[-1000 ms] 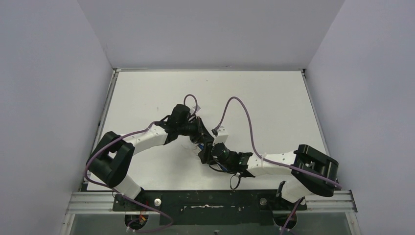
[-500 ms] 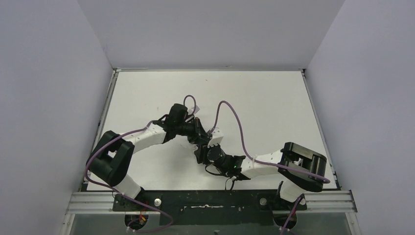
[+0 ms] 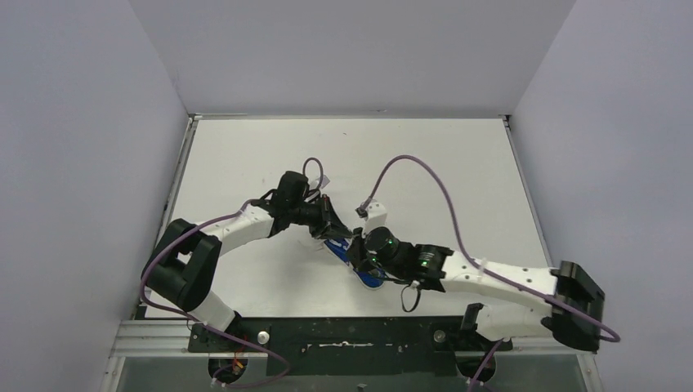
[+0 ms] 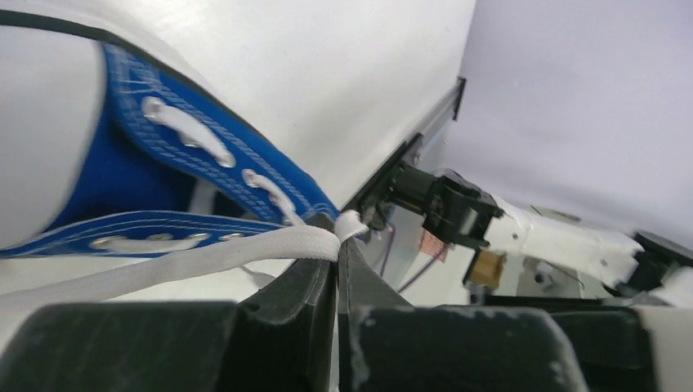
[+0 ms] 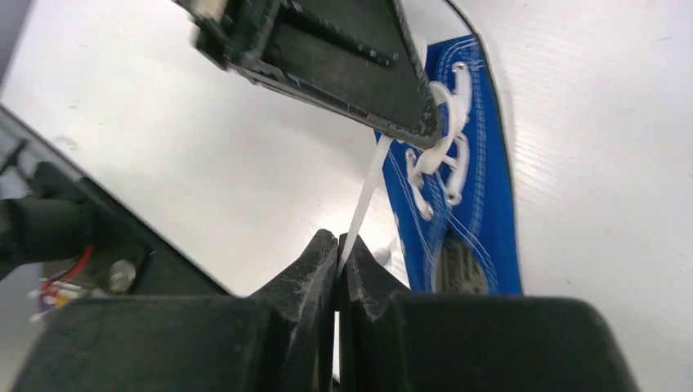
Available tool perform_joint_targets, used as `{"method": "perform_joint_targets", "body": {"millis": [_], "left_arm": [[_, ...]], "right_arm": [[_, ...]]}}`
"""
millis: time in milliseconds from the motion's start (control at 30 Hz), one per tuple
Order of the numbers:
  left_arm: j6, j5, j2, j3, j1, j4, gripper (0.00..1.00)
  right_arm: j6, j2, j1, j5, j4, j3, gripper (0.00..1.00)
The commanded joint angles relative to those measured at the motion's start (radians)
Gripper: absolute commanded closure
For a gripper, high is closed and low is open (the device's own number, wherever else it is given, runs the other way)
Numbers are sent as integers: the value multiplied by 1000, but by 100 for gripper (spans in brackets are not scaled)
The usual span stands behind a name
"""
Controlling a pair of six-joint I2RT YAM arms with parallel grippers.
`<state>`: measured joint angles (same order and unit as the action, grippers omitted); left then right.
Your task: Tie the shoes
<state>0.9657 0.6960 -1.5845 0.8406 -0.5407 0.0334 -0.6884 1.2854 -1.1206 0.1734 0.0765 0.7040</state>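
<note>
The small blue shoe (image 3: 362, 263) lies on the white table between my two wrists; its blue upper (image 5: 474, 204) and white laced eyelets (image 4: 190, 135) fill both wrist views. My left gripper (image 4: 337, 237) is shut on a flat white lace (image 4: 204, 257) that runs left from its tips out of view. My right gripper (image 5: 338, 245) is shut on a thin white lace (image 5: 365, 192) stretched taut up toward the shoe's eyelets (image 5: 437, 155). The left gripper's dark body (image 5: 327, 49) hangs just above that lace in the right wrist view.
White table (image 3: 425, 171) enclosed by pale walls on three sides. A metal rail with the arm bases (image 3: 351, 335) runs along the near edge. Purple cables (image 3: 425, 175) loop above both arms. The right arm (image 4: 556, 237) shows beyond the table edge in the left wrist view.
The right arm rose, uncovering the blue shoe, and its gripper closed on a lace. The left arm shifted slightly, still holding its lace.
</note>
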Motion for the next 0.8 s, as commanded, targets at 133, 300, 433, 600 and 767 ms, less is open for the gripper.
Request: {"method": "perform_joint_targets", "body": {"millis": [133, 300, 433, 600, 767], "left_arm": [[66, 4, 13, -20, 0, -222, 100], [17, 5, 27, -39, -1, -183, 100], [-40, 33, 20, -37, -1, -137, 100], [-78, 53, 0, -9, 2, -131, 100], [-124, 97, -33, 28, 2, -128, 100]], "right_arm": [[134, -190, 39, 7, 653, 238, 100], [471, -114, 84, 169, 631, 348, 100], [694, -80, 194, -33, 466, 365, 100], [859, -3, 274, -220, 491, 426, 96], [1033, -54, 284, -140, 287, 297, 97]]}}
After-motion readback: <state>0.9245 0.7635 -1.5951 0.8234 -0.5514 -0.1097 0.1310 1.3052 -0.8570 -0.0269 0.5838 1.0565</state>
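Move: Under both hands lies the shoe. From the right fingers, which already pinch a lace, its middle is about 4 cm ahead, neither left nor right, and roughly 7 cm below. The left fingertips, shut on lace too, stand some 7 cm ahead of the right ones, 1 cm to the left and level in height. From the left hand the shoe's middle is about 4 cm back, straight in line sideways and 7 cm below. Pulling on the lace it keeps pinched, the right hand goes up about 5 cm, bears right some 7 cm, then sweeps forward about 6 cm out beside the left fingertips, rolling and turning counter-clockwise by some 25 degrees. The left hand keeps its lace over the shoe, giving a centimetre or two to the right and up. ##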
